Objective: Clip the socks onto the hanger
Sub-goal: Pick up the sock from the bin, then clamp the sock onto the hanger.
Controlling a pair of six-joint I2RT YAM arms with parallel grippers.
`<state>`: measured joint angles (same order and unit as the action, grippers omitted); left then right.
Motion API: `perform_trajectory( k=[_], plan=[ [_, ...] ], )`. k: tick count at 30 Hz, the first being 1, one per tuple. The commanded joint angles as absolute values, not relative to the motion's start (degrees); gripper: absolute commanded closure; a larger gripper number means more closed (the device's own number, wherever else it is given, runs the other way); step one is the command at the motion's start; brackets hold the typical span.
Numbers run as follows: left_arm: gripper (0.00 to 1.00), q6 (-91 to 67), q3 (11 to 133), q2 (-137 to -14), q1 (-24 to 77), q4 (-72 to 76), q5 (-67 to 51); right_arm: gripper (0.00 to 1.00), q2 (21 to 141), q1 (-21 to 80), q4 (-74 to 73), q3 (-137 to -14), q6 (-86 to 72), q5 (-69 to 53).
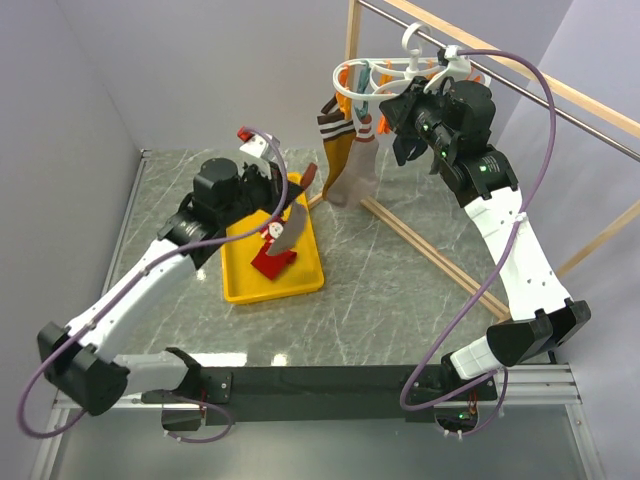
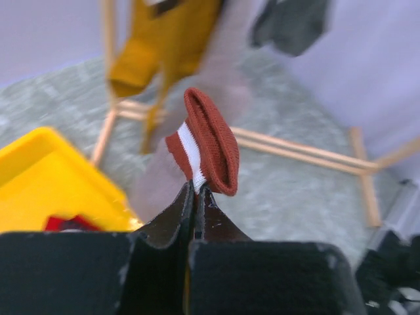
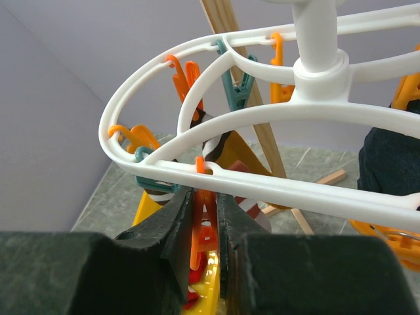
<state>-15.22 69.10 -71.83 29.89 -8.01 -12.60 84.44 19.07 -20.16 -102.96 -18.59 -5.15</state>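
Note:
The white hanger (image 1: 400, 72) hangs from the rod at the back, with a mustard sock (image 1: 340, 150) and a grey-beige sock (image 1: 362, 165) clipped to it. My left gripper (image 1: 298, 192) is shut on the rust-red, white-striped cuff (image 2: 210, 141) of a grey sock (image 1: 288, 228), held above the yellow tray (image 1: 245, 285). A red sock (image 1: 270, 262) lies in the tray. My right gripper (image 3: 206, 220) is shut on an orange clip (image 3: 205, 230) that dangles from the hanger's ring (image 3: 216, 125). A dark navy sock (image 3: 387, 164) hangs at the right.
A wooden frame (image 1: 430, 255) with a metal rod (image 1: 560, 108) carries the hanger. Its base bars lie on the marble table right of the tray. Teal clips (image 3: 236, 92) and other orange clips (image 3: 180, 72) hang along the ring. Grey walls close the left and back.

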Motion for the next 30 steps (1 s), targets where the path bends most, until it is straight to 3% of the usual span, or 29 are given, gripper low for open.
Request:
perform_trajectory(
  k=[1,10,30],
  plan=[
    [0.99,-19.33,68.99,-66.72,35.04,-6.33,-13.81,1.0,82.79,18.28,-17.05,-104.41,-19.69,-3.16],
    [0.99,-21.71,74.79,-71.71,47.62,-4.14,-7.66,1.0,83.93,18.19,-20.65,-106.87,-17.93,-1.67],
    [0.99,-21.27,106.43,-98.52,55.37,-13.53,20.03,1.0,81.74,18.28,-20.04,-104.85,-14.24,-0.09]
  ],
)
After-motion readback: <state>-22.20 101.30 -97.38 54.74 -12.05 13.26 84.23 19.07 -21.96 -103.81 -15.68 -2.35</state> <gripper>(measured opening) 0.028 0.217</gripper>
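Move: The orange clip on the hanger's near rim, where the left hand is taking its grey sock with the red cuff, is about 20 cm to that hand's right, 7 cm ahead and 13 cm above. The mustard sock already hanging is some 14 cm ahead and 12 cm right, and the hanging grey sock 11 cm ahead and 15 cm right, both about 4 cm up. For the right hand, the clip is right between its fingers. Rightward in a shallow curve, the left hand carries the pinched sock about 17 cm, from by the bin towards the orange clip. It first draws back about 8 cm, then swings forward again past the near side of the hanging socks, rising some 5 cm; it turns a little clockwise and back. The right hand keeps its hold on the clip, easing about 1 cm right. ##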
